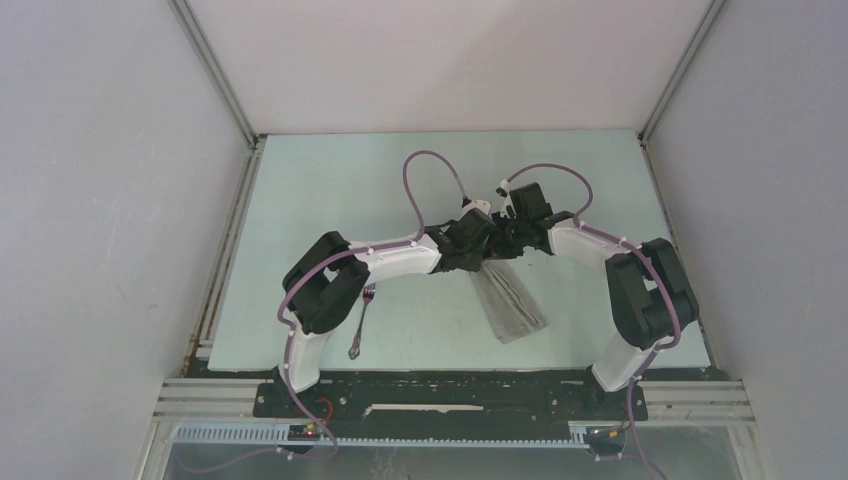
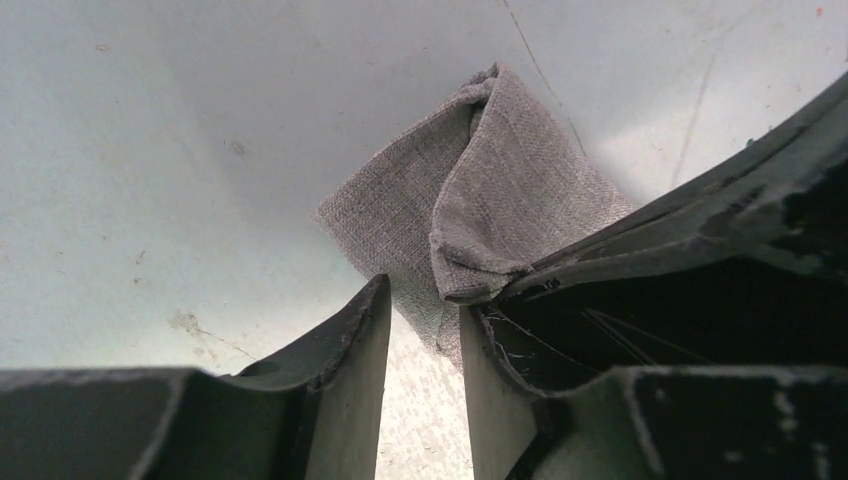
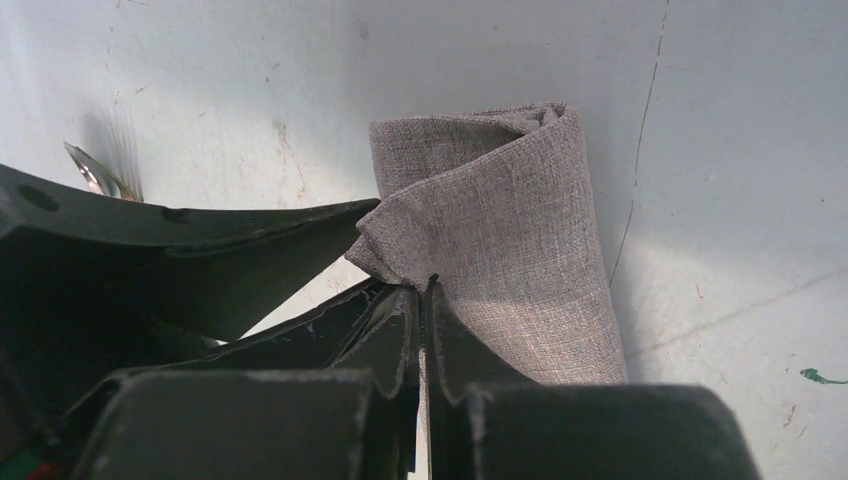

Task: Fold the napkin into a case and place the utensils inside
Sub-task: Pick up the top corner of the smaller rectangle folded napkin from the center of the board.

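Note:
The grey napkin (image 1: pixel 512 300) lies folded into a narrow oblong strip running from the table's middle toward the near edge. Its far end is lifted and curled over (image 3: pixel 520 210). My right gripper (image 3: pixel 428 290) is shut on a pinched fold at that end. My left gripper (image 2: pixel 425 300) stands open right beside it, with the cloth's edge (image 2: pixel 400 220) between its fingertips. In the top view both grippers (image 1: pixel 478 248) (image 1: pixel 505 245) meet over the strip's far end. A slim metal utensil (image 1: pixel 358 325) with a pinkish part lies at the left, partly under my left arm.
The pale green table (image 1: pixel 330 190) is walled at the left, back and right. A dark rail (image 1: pixel 450 395) carrying the arm bases runs along the near edge. A shiny metal tip (image 3: pixel 92 172) shows at the upper left of the right wrist view.

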You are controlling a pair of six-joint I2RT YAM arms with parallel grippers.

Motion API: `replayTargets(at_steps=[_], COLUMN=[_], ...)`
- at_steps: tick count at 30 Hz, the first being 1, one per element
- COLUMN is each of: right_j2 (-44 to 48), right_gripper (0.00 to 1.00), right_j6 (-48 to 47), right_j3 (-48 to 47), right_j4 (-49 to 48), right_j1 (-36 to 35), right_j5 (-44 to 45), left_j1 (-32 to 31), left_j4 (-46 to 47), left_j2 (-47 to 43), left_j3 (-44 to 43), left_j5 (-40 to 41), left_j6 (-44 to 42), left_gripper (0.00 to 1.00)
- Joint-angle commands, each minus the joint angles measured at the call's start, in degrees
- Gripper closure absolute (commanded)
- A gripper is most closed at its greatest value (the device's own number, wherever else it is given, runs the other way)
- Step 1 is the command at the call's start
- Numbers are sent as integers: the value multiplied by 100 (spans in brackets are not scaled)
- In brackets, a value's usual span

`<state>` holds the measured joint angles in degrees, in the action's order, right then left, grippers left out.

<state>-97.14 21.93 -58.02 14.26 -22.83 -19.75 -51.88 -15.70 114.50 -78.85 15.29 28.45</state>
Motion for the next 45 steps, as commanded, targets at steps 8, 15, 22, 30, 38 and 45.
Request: replayTargets(at_steps=[8, 15, 22, 30, 38, 45], right_j2=[314, 286, 347, 424, 480, 338], right_gripper=[100, 100, 100, 100, 100, 100], right_j6=[119, 159, 191, -28, 17, -30], right_j3=[118, 121, 122, 147, 255, 269], right_j4=[-213, -176, -161, -39, -48, 33], right_j1=[17, 0, -57, -21, -52, -278], right_j5=[-148, -150, -222, -394, -370, -147], left_j1=[-139, -138, -125, 130, 458, 538], left_j4=[-210, -205, -172, 259, 945, 1320], left_j2=[153, 118, -19, -290, -625, -729], left_j3=[-367, -386, -329, 99, 663, 919], left_j5=[599, 698, 708, -63, -831, -1101], left_j6=[-230, -188, -198, 160, 416, 548], left_gripper=[67, 81, 95, 100, 100, 100])
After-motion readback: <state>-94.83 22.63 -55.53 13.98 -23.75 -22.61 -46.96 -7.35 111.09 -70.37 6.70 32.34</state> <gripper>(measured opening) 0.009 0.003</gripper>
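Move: The left gripper hangs part-open almost over the folded napkin's top corner: the loose lower layer there is about 2 cm ahead, 1 cm left and 1 cm below. The upper flap, already pinched by the right gripper, is 2 cm to the right. The napkin's middle is some 6 cm back and 4 cm right, the fork 12 cm back and 24 cm left. From the right hand, that corner lies about 2 cm ahead and 3 cm left. Settle the left gripper down about 1 cm with one finger between the layers, then shut it fully to pinch the edge of the lower layer. Once shut, ease it some 1 cm left while rolling its left side down about 15 degrees. Keep the right gripper's pinch on the upper flap and draw that hand back about 2 cm. ##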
